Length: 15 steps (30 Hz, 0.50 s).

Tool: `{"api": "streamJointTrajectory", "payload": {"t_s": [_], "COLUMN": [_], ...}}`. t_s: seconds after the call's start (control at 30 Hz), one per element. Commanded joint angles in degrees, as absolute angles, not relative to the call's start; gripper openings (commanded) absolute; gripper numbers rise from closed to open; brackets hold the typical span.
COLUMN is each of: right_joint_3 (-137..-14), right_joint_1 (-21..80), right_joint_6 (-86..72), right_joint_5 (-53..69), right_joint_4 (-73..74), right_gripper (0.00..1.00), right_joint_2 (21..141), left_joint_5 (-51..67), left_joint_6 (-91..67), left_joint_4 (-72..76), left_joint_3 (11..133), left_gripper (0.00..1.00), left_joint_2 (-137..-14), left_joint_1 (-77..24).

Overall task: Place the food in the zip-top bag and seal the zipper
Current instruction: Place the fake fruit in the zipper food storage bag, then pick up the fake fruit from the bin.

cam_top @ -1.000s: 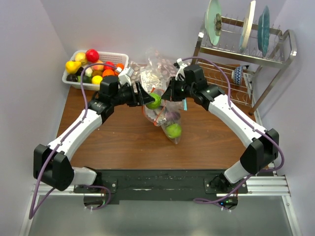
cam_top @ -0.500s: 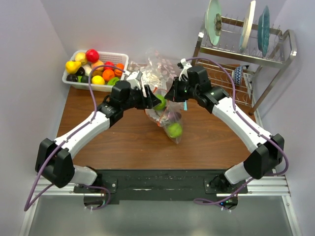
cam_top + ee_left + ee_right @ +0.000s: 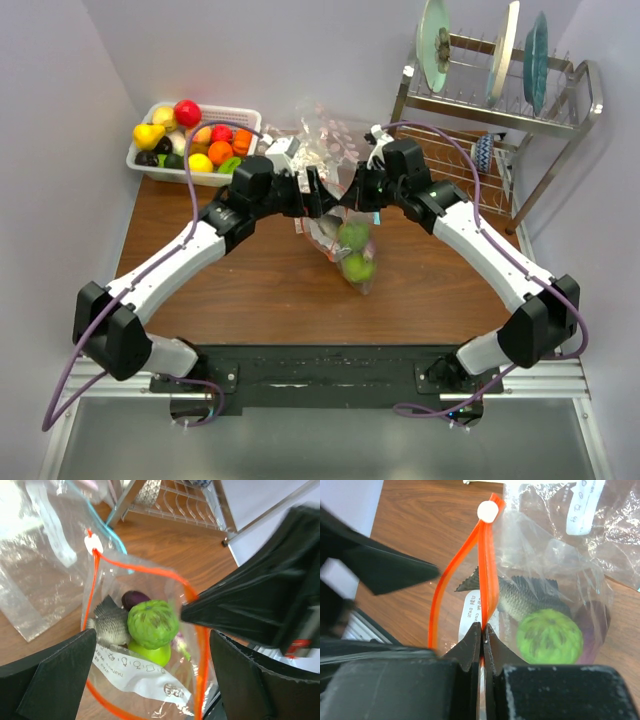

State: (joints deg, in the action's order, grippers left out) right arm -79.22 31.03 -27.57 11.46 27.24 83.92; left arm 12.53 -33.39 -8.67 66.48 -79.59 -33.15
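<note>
The zip-top bag (image 3: 340, 250) hangs open between my grippers, its orange-red zipper (image 3: 135, 566) forming a loop. Inside lie a green ribbed fruit (image 3: 153, 624), a lime-green fruit (image 3: 150, 653), a purple piece (image 3: 135, 599) and a grey toy fish (image 3: 111, 622). My left gripper (image 3: 152, 680) is open and empty right above the bag's mouth; it also shows in the top view (image 3: 322, 195). My right gripper (image 3: 483, 627) is shut on the zipper (image 3: 487, 565) and holds the mouth up. The green fruit (image 3: 550, 636) shows through the plastic.
A white basket (image 3: 160, 172) with more toy fruit stands at the back left. A second clear bag with a blue-green strip (image 3: 107, 530) lies behind the held bag. A metal dish rack (image 3: 500, 110) with plates stands at the back right.
My left gripper moved right over the bag's mouth with a green fruit and let it go. The fruit now lies inside the bag. The right gripper kept its hold on the zipper.
</note>
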Motion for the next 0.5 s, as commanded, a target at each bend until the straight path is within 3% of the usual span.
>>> {"api": "streamJointTrajectory", "payload": {"t_s": [0.0, 0.47], "right_joint_3": [-78.3, -75.9], "right_joint_1": [30.6, 30.5], "right_joint_6": [-27.0, -26.9], "right_joint_5": [11.0, 11.4], "right_joint_4": [25.5, 24.3], "right_gripper": [0.0, 0.0], "right_joint_2": [81.5, 80.9], "left_joint_5": [8.5, -3.0], "left_joint_6": [-28.7, -24.0], "left_joint_4": [-15.8, -28.6], "left_joint_3": [73.8, 80.2], "left_gripper": [1.0, 1.0], "left_joint_2": [-76.6, -80.0], "left_joint_1": [-33.0, -18.9]}}
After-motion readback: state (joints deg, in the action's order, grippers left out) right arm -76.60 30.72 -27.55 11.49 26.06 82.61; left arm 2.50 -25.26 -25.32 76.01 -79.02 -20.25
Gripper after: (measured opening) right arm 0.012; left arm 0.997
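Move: The fruit basket is about 29 cm to the left of my open, empty left hand, some 16 cm farther out and 15 cm lower. The green pumpkin in the held zipper bag lies about 7 cm right, 3 cm nearer my base and 9 cm below. The spare bags lie flat some 15 cm ahead of that hand and 4 cm left. From my right hand, the basket is roughly 36 cm left, 16 cm ahead and 15 cm lower. I lift my empty left hand about 4 cm from the mouth of the bag, then swing it quickly left and somewhat forward towards the basket, about 12 cm left in all and sinking a little at the end. The wrist turns some 20 degrees counter-clockwise, fingers staying wide open. My right hand holds almost still, keeping its pinch on the orange zipper edge. ##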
